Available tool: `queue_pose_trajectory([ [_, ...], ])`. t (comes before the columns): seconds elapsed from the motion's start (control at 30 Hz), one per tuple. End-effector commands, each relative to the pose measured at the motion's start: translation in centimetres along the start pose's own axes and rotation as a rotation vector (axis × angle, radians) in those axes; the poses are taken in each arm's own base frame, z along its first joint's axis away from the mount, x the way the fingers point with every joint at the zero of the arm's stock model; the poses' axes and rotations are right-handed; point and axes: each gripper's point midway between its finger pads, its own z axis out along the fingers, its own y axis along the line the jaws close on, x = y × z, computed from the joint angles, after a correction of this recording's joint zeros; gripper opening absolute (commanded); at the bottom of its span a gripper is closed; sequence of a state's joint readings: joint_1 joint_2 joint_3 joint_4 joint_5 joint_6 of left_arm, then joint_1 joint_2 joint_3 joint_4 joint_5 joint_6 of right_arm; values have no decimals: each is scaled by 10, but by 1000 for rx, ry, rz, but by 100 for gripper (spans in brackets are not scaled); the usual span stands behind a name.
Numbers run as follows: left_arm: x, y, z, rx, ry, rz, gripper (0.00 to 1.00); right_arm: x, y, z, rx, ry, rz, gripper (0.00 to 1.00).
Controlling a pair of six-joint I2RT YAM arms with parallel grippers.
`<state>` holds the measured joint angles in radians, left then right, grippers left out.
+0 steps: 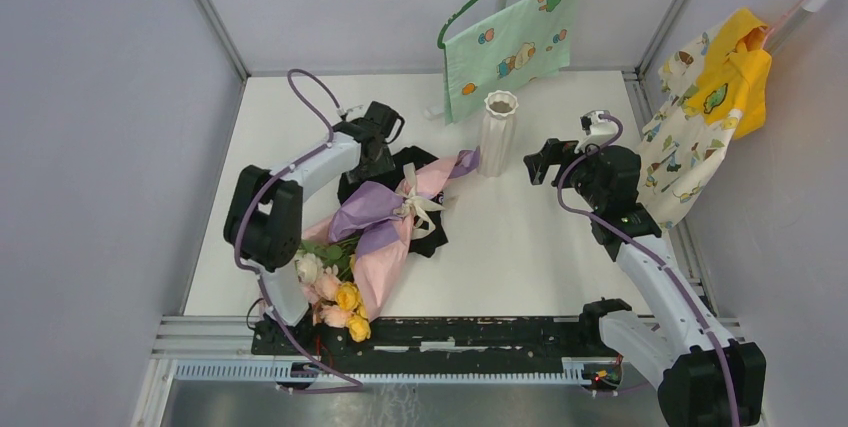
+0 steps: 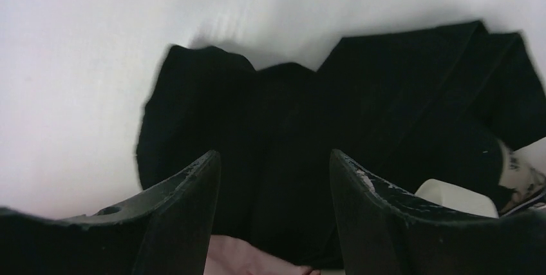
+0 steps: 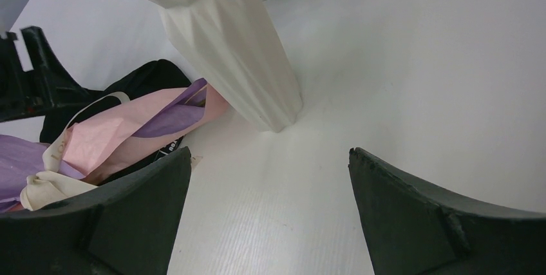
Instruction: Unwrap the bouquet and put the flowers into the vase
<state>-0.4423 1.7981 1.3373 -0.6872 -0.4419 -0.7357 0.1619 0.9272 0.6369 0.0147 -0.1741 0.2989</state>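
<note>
The bouquet [image 1: 385, 222] lies slantwise on a black cloth [image 1: 428, 235]. Its purple-and-pink paper is tied with a cream ribbon [image 1: 420, 205]. The flowers [image 1: 335, 297], pink, yellow and cream, point toward the near edge. The white ribbed vase [image 1: 498, 132] stands upright just beyond the wrapper's tail. My left gripper [image 1: 378, 159] hangs open over the black cloth [image 2: 309, 120], with pink paper [image 2: 238, 259] below its fingers. My right gripper [image 1: 538, 162] is open and empty to the right of the vase [image 3: 238, 49]. The wrapper [image 3: 129, 127] shows at the left of the right wrist view.
A green hanger with a mint printed cloth [image 1: 510, 42] hangs behind the vase. A patterned garment with a yellow piece [image 1: 715, 107] hangs at the right wall. A black rail [image 1: 450, 332] runs along the near table edge. Grey walls close in both sides.
</note>
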Motion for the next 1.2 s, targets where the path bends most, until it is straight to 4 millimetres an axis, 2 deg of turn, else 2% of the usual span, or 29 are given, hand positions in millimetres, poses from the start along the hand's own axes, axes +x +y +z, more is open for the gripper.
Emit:
queue_pose_trajectory([
  [0.0,37,-25,24,96,104,16,69,-17,6,0,-26,-66,-17,98],
  [0.13,75,-22,35,89,165,51,69,-17,4,-1,-16,-69,-23,98],
  [0.27,104,-16,45,84,213,59,66,-16,4,0,-18,-69,-19,98],
  [0.3,109,-15,49,80,224,65,61,-15,4,1,-19,-65,-16,98],
  [0.37,116,-15,53,78,239,79,45,-14,4,2,-20,-61,-16,98],
  [0.53,112,-23,52,122,226,78,4,-12,1,0,-4,-61,-23,98],
  [0.6,100,-28,44,143,201,69,2,-11,0,-1,2,-61,-22,98],
  [0.67,79,-35,30,169,158,56,2,-9,0,0,2,-56,-22,98],
  [0.77,30,-45,-9,215,41,23,2,-7,0,1,0,-49,-16,98],
  [0.8,7,-49,-25,230,-12,9,2,-7,1,1,-4,-50,-15,98],
  [0.9,-46,-42,-68,236,-138,-34,2,-8,1,0,-5,-53,-17,98],
  [1.0,-86,-33,-104,270,-228,-97,2,-9,1,-1,-2,-61,-15,98],
  [1.07,-107,-25,-121,275,-280,-129,2,-10,1,-1,-3,-64,-15,98],
  [1.17,-132,-13,-134,259,-329,-164,2,-9,1,-1,-5,-61,-13,98],
])
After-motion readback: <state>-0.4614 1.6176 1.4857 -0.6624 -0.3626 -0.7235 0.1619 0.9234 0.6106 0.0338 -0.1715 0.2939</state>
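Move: The black wrapping's loose flap lies right under my open left hand: the spot to pinch is about 7 cm below, 4 cm to the right and 2 cm back. The cream bow is some 10 cm right and 8 cm back from this hand, the vase roughly 23 cm right and 3 cm ahead, and the flower heads about 27 cm back and 5 cm left. From my right hand that spot is about 30 cm left, 3 cm ahead and 19 cm below. I sink my left hand about 6.5 cm, easing slightly back and right, down onto the black wrapping, and shut the fingers to pinch a fold of it. Keeping that pinch, I pull the wrapping almost straight up some 19 cm and a little forward, the fingertips swinging up and outward as the hand climbs. ##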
